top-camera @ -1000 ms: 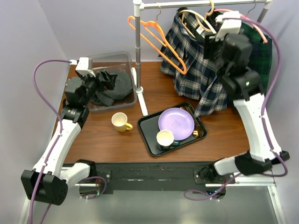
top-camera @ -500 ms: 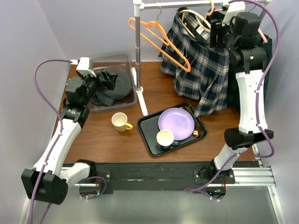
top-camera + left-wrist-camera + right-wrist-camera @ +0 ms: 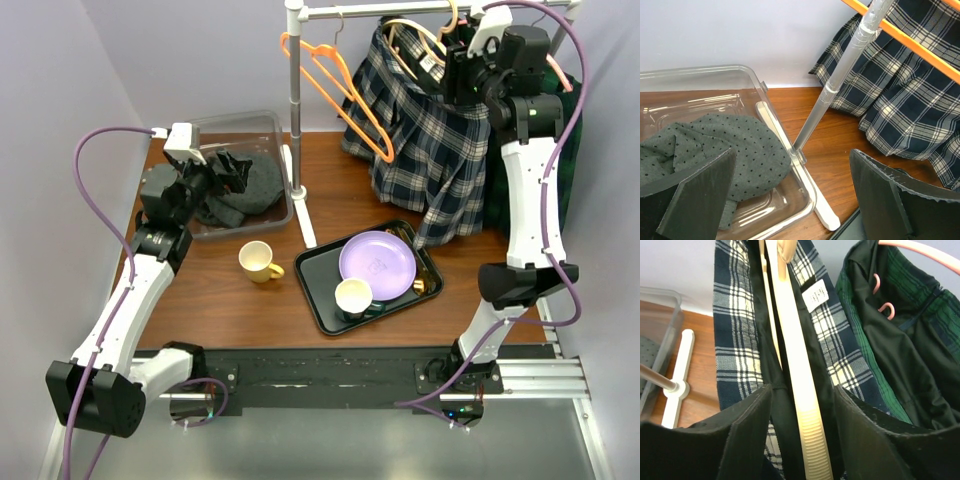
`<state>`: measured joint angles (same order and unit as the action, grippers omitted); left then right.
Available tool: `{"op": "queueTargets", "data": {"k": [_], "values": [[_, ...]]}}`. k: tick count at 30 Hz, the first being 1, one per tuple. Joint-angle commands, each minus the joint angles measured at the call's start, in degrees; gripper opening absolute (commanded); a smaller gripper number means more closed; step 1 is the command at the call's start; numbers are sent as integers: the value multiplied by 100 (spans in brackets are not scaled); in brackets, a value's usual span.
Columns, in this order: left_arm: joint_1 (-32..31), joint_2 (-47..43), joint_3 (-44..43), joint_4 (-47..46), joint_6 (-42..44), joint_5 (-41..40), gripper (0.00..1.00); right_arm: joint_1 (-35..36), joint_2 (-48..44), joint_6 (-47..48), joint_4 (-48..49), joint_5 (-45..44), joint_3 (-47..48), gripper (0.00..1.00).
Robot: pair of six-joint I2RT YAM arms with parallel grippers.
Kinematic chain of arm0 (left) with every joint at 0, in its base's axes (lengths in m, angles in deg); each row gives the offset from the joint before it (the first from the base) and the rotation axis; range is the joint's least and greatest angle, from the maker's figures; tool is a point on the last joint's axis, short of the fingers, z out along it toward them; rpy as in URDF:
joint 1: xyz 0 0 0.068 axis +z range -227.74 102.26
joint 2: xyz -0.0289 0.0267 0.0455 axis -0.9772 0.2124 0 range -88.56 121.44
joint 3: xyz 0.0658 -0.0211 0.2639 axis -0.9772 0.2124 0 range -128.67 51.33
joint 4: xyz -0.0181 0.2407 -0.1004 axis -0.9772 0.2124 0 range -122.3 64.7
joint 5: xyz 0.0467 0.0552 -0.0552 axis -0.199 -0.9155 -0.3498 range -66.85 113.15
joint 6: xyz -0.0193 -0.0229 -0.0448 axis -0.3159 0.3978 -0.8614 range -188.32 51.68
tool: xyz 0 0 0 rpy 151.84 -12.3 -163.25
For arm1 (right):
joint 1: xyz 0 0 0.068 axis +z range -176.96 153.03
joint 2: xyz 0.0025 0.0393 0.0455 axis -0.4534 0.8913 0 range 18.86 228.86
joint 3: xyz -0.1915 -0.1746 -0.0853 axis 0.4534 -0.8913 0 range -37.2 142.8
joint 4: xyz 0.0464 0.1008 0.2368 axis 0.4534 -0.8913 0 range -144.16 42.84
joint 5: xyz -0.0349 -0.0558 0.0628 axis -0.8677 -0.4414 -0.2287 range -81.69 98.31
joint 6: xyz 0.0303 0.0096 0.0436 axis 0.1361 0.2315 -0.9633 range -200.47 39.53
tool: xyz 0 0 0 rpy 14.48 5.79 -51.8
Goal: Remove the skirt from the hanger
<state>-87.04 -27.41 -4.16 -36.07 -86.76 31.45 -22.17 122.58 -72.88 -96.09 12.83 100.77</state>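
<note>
The navy plaid skirt [image 3: 430, 150] hangs from a cream hanger [image 3: 415, 35] on the rail at the back right. My right gripper [image 3: 462, 62] is up at the skirt's top edge. In the right wrist view its open jaws [image 3: 802, 390] straddle the hanger's ribbed arm [image 3: 807, 435] and the dark waistband of the skirt [image 3: 735, 340], with narrow gaps on both sides. My left gripper [image 3: 222, 172] stands wide open with nothing in it, above the clear bin [image 3: 790, 150], far from the skirt.
A green plaid skirt [image 3: 900, 340] on a pink hanger [image 3: 920, 250] hangs right beside the navy one. An orange hanger [image 3: 335, 85] hangs near the rack pole [image 3: 295, 110]. A grey dotted cloth [image 3: 730, 145] lies in the bin. Yellow mug [image 3: 260, 262], black tray [image 3: 315, 270] holding a purple plate [image 3: 378, 258] and a cup [image 3: 353, 296].
My right arm has come down a little and shifted slightly left, and its jaws have narrowed around the hanger arm. The orange hanger has swung a little. The left arm has not moved.
</note>
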Motion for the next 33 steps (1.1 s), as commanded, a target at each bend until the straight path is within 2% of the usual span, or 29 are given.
{"op": "queueTargets", "data": {"k": [1,6,11,14,15,17,19,24,33], "values": [[-2,-6,2,-273,42,-12,100,-5,-89,-170,427,199,-50,51],[-2,-15,-6,-256,42,-30,100,-5,-177,-338,753,295,-376,42],[-2,-24,-6,-256,51,-47,100,-5,-36,-425,727,243,-359,40],[-2,-41,-15,-256,51,-47,100,-5,-19,-452,762,269,-368,33],[-2,-41,-6,-256,51,-47,100,-5,-19,-461,762,278,-341,27],[-2,-41,-6,-256,51,-47,100,-5,-53,-496,771,269,-289,22],[-2,-41,-6,-256,51,-47,100,4,-133,-531,919,243,-358,0],[-2,-32,-6,-256,51,-47,100,4,-467,-707,1491,313,-719,0],[-2,-15,2,-256,51,-56,100,-5,-607,-891,1710,234,-464,0]]}}
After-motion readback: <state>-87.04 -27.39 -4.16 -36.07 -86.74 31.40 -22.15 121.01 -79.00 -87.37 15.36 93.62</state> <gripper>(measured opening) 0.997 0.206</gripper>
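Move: The near arm of the plaid skirt's cream hanger runs between the right hand's open fingers, its end about 1 cm ahead, level sideways and in height. The plaid skirt's middle hangs about 6 cm ahead, 6 left and 18 below; the green skirt some 5 cm ahead, 14 right and 15 below. The empty orange hanger is roughly 4 ahead, 22 left and 3 below. From the left hand, the cream hanger's end lies about 11 ahead, 44 right and 12 above. The right hand eases some 2 cm forward and left, closing its fingers to pinch the cream hanger's near end. ##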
